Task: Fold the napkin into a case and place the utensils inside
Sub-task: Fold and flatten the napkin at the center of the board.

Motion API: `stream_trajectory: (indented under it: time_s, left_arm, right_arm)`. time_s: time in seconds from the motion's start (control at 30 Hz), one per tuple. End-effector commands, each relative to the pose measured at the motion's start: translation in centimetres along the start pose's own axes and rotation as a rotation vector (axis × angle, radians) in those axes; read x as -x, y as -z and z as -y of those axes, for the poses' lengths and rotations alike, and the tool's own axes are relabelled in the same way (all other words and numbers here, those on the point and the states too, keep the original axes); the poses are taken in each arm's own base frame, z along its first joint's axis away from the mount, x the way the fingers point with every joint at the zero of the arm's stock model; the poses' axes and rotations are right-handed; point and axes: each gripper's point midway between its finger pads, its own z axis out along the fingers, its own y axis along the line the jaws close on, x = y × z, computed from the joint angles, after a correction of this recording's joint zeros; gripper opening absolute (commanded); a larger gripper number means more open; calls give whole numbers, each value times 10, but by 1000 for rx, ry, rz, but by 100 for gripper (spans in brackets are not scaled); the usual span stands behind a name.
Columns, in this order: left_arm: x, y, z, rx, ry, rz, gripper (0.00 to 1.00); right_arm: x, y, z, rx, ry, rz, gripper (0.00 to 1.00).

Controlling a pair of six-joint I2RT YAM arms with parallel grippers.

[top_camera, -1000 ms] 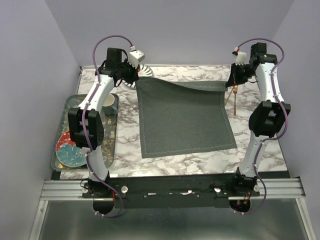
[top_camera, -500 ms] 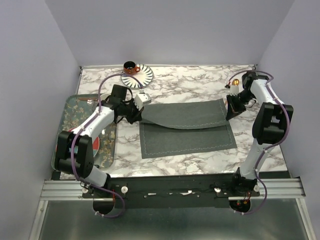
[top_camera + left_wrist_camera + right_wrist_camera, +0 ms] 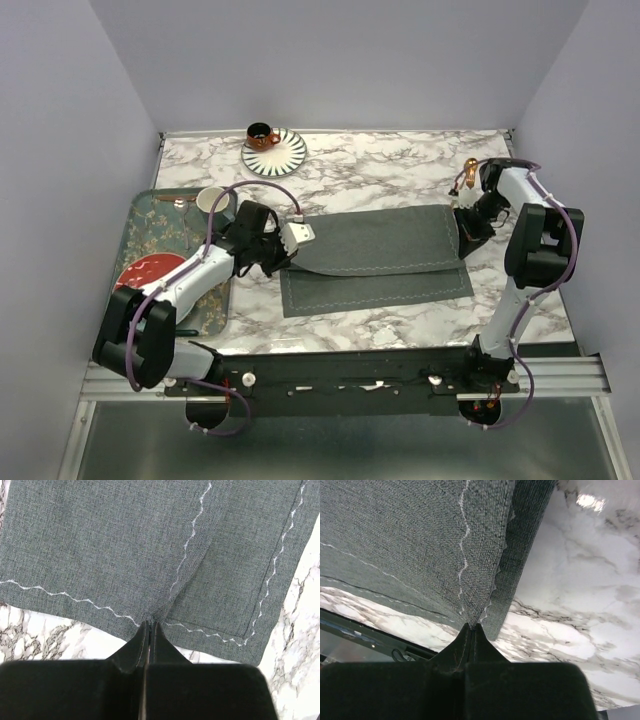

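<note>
The dark grey napkin (image 3: 380,245) lies folded over on the marble table, its upper layer stopping short of the near hem. My left gripper (image 3: 285,260) is shut on the flap's left corner, and its tips (image 3: 150,624) pinch the stitched hem of the napkin (image 3: 125,540). At the flap's right corner my right gripper (image 3: 462,235) is shut on the napkin too; its tips (image 3: 474,626) hold the hem of the cloth (image 3: 410,530) just above the table. One gold-copper utensil (image 3: 470,168) shows beside the right arm. A small copper piece (image 3: 180,201) lies on the tray.
An orange cup on a striped saucer (image 3: 275,153) stands at the far edge. On the left, a patterned tray (image 3: 140,235) holds a white cup (image 3: 212,200) and a red plate (image 3: 148,270). Purple walls close in the table.
Both grippers have carried the napkin's far edge toward the near side and down, laying it over the lower half. The saucer, partly hidden a second ago by the left arm, now shows whole.
</note>
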Motion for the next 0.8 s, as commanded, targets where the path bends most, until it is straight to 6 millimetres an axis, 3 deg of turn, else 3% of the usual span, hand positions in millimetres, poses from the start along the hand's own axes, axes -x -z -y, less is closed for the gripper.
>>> stream_trajectory:
  time_s: [0.0, 0.3, 0.5, 0.77]
  left_arm:
    - [7, 7, 4, 19, -59, 24, 0]
    - [-3, 11, 38, -42, -56, 14, 0]
    - [-6, 13, 56, -85, -38, 15, 0]
    - [-16, 20, 69, -119, -56, -1, 0]
  right_arm:
    - [-20, 6, 3, -34, 13, -41, 1]
    - [-46, -5, 0, -30, 23, -88, 1]
    - [-51, -9, 2, -30, 21, -106, 1]
    - [-56, -12, 21, -72, 17, -120, 1]
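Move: Both grippers already pinch the near corners of the napkin's upper layer. The lower layer's near left corner lies about 13 cm straight back from the left gripper and some 3 cm below. The cup is about 16 cm ahead and 20 cm to that gripper's left. From the right gripper, the lower layer's near right corner is roughly 9 cm back, 2 cm right and 3 cm down; the spoon and fork lie about 20 cm ahead, 1 cm right. Keep both grippers shut on the upper layer's corners and draw them back together towards the lower layer's near edge. Bring the left gripper about 6 cm back, nearly level, and the right about 5 cm back while sinking it some 2 cm and tipping its fingertips slightly towards the base. ##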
